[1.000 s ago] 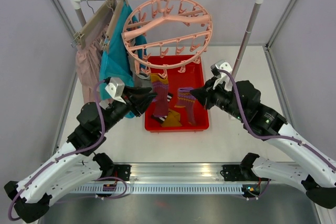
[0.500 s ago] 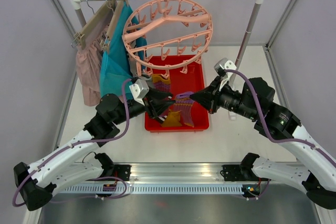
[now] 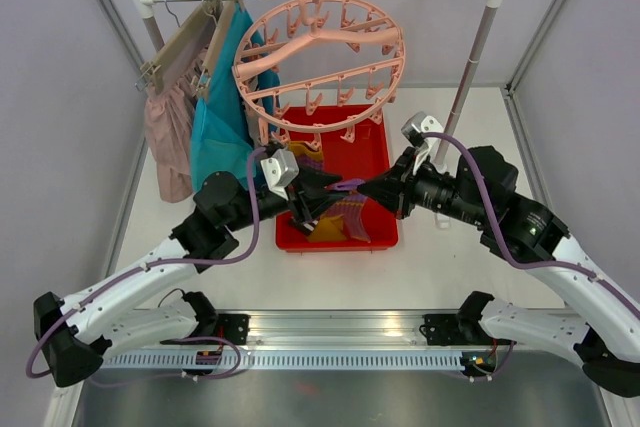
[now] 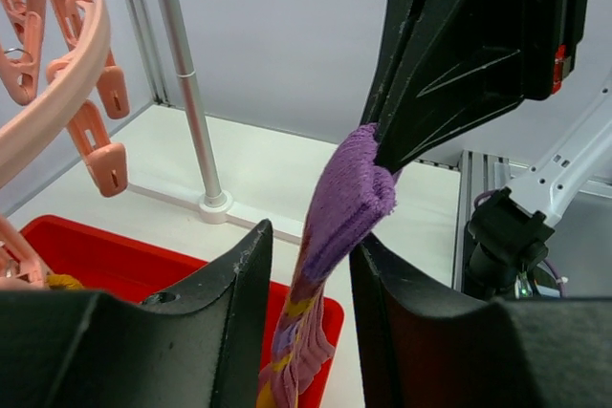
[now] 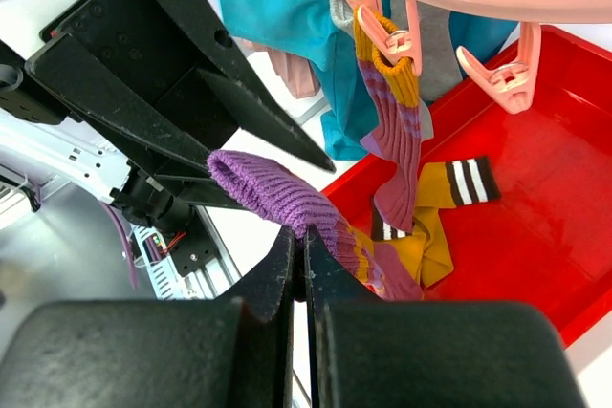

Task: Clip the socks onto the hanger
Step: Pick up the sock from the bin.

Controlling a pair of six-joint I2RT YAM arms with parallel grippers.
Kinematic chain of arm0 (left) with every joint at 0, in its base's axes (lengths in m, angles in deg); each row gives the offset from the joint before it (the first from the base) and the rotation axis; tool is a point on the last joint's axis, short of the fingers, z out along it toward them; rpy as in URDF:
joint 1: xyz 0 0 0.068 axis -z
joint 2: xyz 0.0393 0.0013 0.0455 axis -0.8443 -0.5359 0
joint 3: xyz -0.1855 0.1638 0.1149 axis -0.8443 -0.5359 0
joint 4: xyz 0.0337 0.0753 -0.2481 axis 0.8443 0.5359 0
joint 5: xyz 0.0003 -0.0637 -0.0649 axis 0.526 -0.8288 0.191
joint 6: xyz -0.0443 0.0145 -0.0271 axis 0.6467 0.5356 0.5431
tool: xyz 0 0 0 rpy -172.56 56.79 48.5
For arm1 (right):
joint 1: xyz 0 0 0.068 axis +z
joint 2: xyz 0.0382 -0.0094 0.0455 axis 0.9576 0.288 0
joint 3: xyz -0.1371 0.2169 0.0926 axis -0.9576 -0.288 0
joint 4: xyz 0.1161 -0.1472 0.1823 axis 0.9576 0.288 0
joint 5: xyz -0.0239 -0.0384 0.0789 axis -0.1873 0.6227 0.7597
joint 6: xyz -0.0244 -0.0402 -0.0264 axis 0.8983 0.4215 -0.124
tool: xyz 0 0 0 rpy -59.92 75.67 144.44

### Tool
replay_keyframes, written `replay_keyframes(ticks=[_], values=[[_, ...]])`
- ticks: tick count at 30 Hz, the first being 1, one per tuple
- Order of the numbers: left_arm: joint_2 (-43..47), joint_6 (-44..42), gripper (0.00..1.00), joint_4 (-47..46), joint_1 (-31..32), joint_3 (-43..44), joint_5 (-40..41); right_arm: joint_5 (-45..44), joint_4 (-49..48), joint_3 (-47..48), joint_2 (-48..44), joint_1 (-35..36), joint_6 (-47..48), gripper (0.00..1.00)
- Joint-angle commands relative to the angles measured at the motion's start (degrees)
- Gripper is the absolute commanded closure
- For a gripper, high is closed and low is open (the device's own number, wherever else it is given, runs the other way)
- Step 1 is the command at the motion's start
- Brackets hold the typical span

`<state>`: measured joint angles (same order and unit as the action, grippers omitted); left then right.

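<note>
My right gripper is shut on the cuff end of a purple sock and holds it up over the red tray. The rest of the sock hangs down into the tray. My left gripper is open, with a finger on each side of the same sock just below the right gripper. The salmon-pink ring hanger hangs from the rail above. A purple and mustard sock hangs from one of its clips. A mustard sock with black-and-white stripes lies in the tray.
A teal garment and a pale pink garment hang on slim hangers at the rail's left. The rail's right post stands to the right of the tray. Several hanger clips dangle close to my left gripper.
My right gripper has lifted the purple sock's end out of the tray. My left arm has swung right, and its open jaws now sit around that sock.
</note>
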<state>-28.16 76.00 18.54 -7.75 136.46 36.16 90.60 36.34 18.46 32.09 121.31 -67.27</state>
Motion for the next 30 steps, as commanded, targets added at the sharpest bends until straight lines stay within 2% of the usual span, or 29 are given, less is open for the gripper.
replay_keyframes(ticks=[1, 4, 6, 8, 9, 11, 12, 15, 16, 19, 21, 24, 25, 30], values=[[-0.80, -2.14, 0.58, -2.63, 0.69, 2.53, -3.04, 0.62, -1.66, 1.88, 0.29, 0.20, -0.79, 1.00], [-1.77, -2.06, 0.68, -2.10, 0.87, 2.70, -3.74, 0.18, -1.66, 2.41, 0.55, 0.20, -0.62, 1.00], [-1.94, -1.97, 0.84, -2.01, 0.87, 2.62, -3.57, -0.69, -1.66, 2.59, 0.55, 0.20, -0.53, 0.99], [-1.68, -1.53, 0.97, -2.71, 0.87, 2.18, -3.13, -1.48, -1.75, 2.32, 0.38, 0.20, -0.35, 0.93], [-1.59, -1.27, 0.98, -3.15, 0.87, 1.66, -2.78, -4.01, -1.66, 1.98, 0.03, 0.20, -0.09, 0.80], [-1.50, -0.39, 0.98, -3.42, 0.87, 1.39, -0.86, -8.41, -1.66, 1.45, -0.32, 0.20, 0.35, 0.63], [-1.42, -0.12, 0.98, -3.16, 0.87, 1.30, 0.11, -13.39, -1.75, 0.92, -1.02, 0.20, 1.74, 0.52], [-1.07, 1.72, 0.98, -2.54, 0.87, -0.01, 5.02, -21.94, -4.47, -0.83, -2.25, 0.20, 4.65, 0.41], [-0.98, 2.68, 0.98, -1.93, 0.87, -0.28, 6.35, -26.40, -6.04, -1.10, -2.17, 0.20, 7.35, 0.41], [-0.28, 3.83, 0.98, -0.26, 0.87, -1.16, 10.57, -31.61, -6.94, -0.76, 0.98, 0.20, 12.02, 0.41], [0.69, 3.83, 0.98, 1.58, 0.87, -1.60, 11.98, -31.90, -7.37, -0.23, 4.32, -0.50, 13.35, 0.42], [2.27, 3.31, 0.98, 5.45, 0.87, -1.16, 14.36, -24.45, -10.27, -1.19, 6.53, -5.14, 13.01, 0.44], [2.88, 3.22, 0.98, 6.07, 0.87, -1.16, 14.80, -18.77, -11.93, -1.54, 6.88, -9.43, 11.88, 0.44], [5.08, 2.34, 0.98, 10.72, 0.87, -0.37, 17.87, -12.21, -15.28, -3.65, 8.02, -16.94, 12.65, 0.45]])
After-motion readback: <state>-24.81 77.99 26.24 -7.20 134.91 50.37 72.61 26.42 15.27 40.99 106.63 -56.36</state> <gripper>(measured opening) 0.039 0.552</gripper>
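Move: The cuff of the purple sock, gripped by my right fingers, is already between my left hand's open fingers, within 1 cm or so of their centre. From the left hand, the sock already hung by its yellow cuff is about 9 cm ahead and 7 cm left, at nearly the same height, and the red bin is some 28 cm below, roughly 4 cm ahead and 2 cm right. From my right hand, that purple cuff lies at the fingertips, and the hanger's near-right rim is some 13 cm straight ahead, about 2 cm higher. I pinch the purple cuff shut in my left fingers while my right still holds it. Then my right fingers open, let go and swing away forward and to the right, about 15 cm in all, sinking late and turning some 30 degrees clockwise, towards the hanger's near-right rim. My left keeps its pinch and eases a few centimetres left, forward and down, turning slightly counter-clockwise. ##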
